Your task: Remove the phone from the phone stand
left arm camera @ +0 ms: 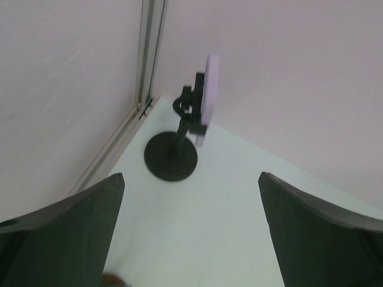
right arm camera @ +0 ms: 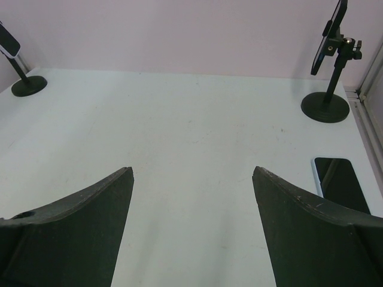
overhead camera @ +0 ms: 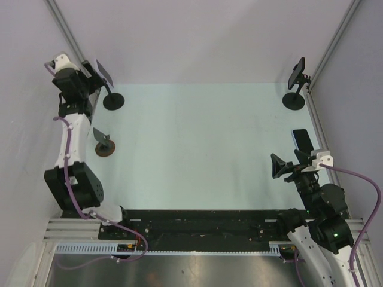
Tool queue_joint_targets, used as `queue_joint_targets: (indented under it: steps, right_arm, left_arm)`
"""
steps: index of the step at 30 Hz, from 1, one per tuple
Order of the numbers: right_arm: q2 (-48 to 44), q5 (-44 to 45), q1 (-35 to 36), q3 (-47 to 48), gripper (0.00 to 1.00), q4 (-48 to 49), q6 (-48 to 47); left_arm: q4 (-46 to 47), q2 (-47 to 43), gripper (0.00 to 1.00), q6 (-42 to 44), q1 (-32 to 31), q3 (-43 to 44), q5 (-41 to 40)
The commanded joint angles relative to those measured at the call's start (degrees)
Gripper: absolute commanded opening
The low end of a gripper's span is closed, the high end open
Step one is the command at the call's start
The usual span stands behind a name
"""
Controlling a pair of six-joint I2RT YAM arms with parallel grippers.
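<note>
A pale phone sits on a black phone stand in the far-left corner, seen edge-on in the left wrist view. My left gripper is open and empty, a short way in front of that stand and apart from it. In the top view the same phone and stand lie just right of the left gripper. A second, dark phone stands on another stand at the far right. My right gripper hangs open and empty over the table at the near right.
A dark phone lies flat on the table near the right edge, beside the right gripper. A small stand with a brown base is at the left by the left arm. Walls and rails close in both far corners.
</note>
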Motion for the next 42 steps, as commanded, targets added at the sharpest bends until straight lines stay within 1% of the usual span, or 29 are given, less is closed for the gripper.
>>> queue_joint_targets:
  steps: [1, 2, 5, 7, 15, 16, 18, 19, 21, 22, 24, 25, 27, 28, 29, 33, 38, 39, 40, 42]
  right_arm:
    - [1.27, -0.89, -0.36, 0.11, 0.86, 1.97, -1.04]
    - [1.53, -1.15, -0.45, 0.11, 0.86, 1.97, -0.69]
    - [2.76, -2.56, -0.62, 0.11, 0.86, 1.53, -0.69]
    - [3.82, -3.08, -0.71, 0.11, 0.86, 1.61, -0.77]
    - [7.51, -5.63, -1.5, 0.11, 0.85, 1.97, -1.13]
    - [7.69, -5.72, -1.59, 0.11, 0.85, 1.97, -1.04]
    - [8.65, -5.81, -1.68, 0.11, 0.85, 1.88, -1.13]
    - [8.92, -5.98, -1.85, 0.11, 0.85, 1.97, -1.13]
    - [9.62, -6.34, -2.2, 0.02, 0.86, 1.97, -1.04]
    - [9.88, -6.42, -2.29, 0.02, 0.85, 1.97, -1.12]
    - [10.15, -6.77, -2.64, 0.11, 0.85, 2.14, -1.04]
    - [10.32, -6.78, -2.73, 0.02, 0.85, 2.06, -1.12]
    - [10.15, -7.04, -3.08, 0.02, 0.85, 2.05, -1.13]
    - [10.15, -7.13, -3.08, 0.11, 0.85, 2.23, -1.04]
    - [9.89, -7.22, -2.91, 0.02, 0.85, 2.14, -1.12]
    - [8.92, -7.31, -3.08, 0.02, 0.85, 2.41, -1.04]
    - [7.25, -7.39, -3.08, 0.02, 0.86, 2.76, -1.13]
    - [6.99, -7.57, -3.0, 0.11, 0.86, 2.76, -1.04]
    - [6.72, -7.66, -3.0, 0.02, 0.85, 2.85, -1.04]
    - [6.46, -7.74, -3.0, 0.11, 0.85, 3.11, -1.12]
  left_arm:
    - [0.51, 7.81, 0.99, -4.25, -0.29, 11.04, -1.61]
    - [0.51, 11.13, 0.98, -4.68, -0.2, 12.55, -1.61]
    - [0.51, 17.38, 0.96, -5.57, -0.29, 18.35, -1.53]
    - [0.42, 20.29, 0.94, -6.18, -0.29, 22.04, -0.83]
    - [0.51, 32.69, 0.77, -7.59, -0.29, 33.91, 3.22]
    - [0.51, 33.66, 0.74, -7.59, -0.37, 36.19, 3.65]
    - [0.51, 36.03, 0.68, -8.2, -0.29, 37.87, 3.66]
    - [0.51, 36.65, 0.61, -8.47, -0.46, 39.19, 3.66]
    - [0.51, 38.15, 0.52, -8.91, -0.46, 40.16, 5.59]
    - [0.51, 38.67, 0.41, -8.99, -0.55, 40.78, 5.94]
    - [0.51, 38.76, 0.31, -9.08, -0.9, 40.87, 7.08]
    - [0.51, 38.07, 0.21, -9.08, -0.9, 40.78, 7.7]
    - [0.42, 37.1, 0.13, -8.65, -1.6, 40.34, 8.93]
    - [0.51, 35.62, 0.04, -8.21, -2.04, 39.73, 9.19]
    - [0.51, 34.82, 0.0, -7.33, -2.39, 39.47, 9.98]
    - [0.51, 29.55, 0.0, -5.57, -5.81, 36.22, 10.78]
    - [0.51, 20.32, 0.0, -3.03, -11.09, 30.42, 11.83]
    - [0.51, 17.44, 0.0, -2.76, -13.36, 27.89, 11.83]
    - [0.51, 16.02, 0.0, -2.49, -13.82, 26.64, 11.83]
    - [0.51, 11.81, 0.0, -1.62, -19.15, 22.7, 11.57]
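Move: The phone on the far-left black stand is about 17 cm ahead of the open left hand, 2 cm to its left and 6 cm lower. That stand's round foot is some 15 cm ahead and 6 cm left, about 27 cm down. The emptied brown-based stand is about 9 cm behind the hand, 5 cm left and 22 cm below. From the right hand, the same phone is roughly 45 cm ahead and 68 cm left, 4 cm lower. The left fingers shut on the phone, pinching it across its thickness, after the hand has reached about 17 cm forward and sunk some 6 cm to it. Keeping that grip, the hand swings some 13 cm to the right and 5 cm back, turning clockwise, with the stand coming along. The empty right hand dips about 3 cm while easing slightly forward and left. ##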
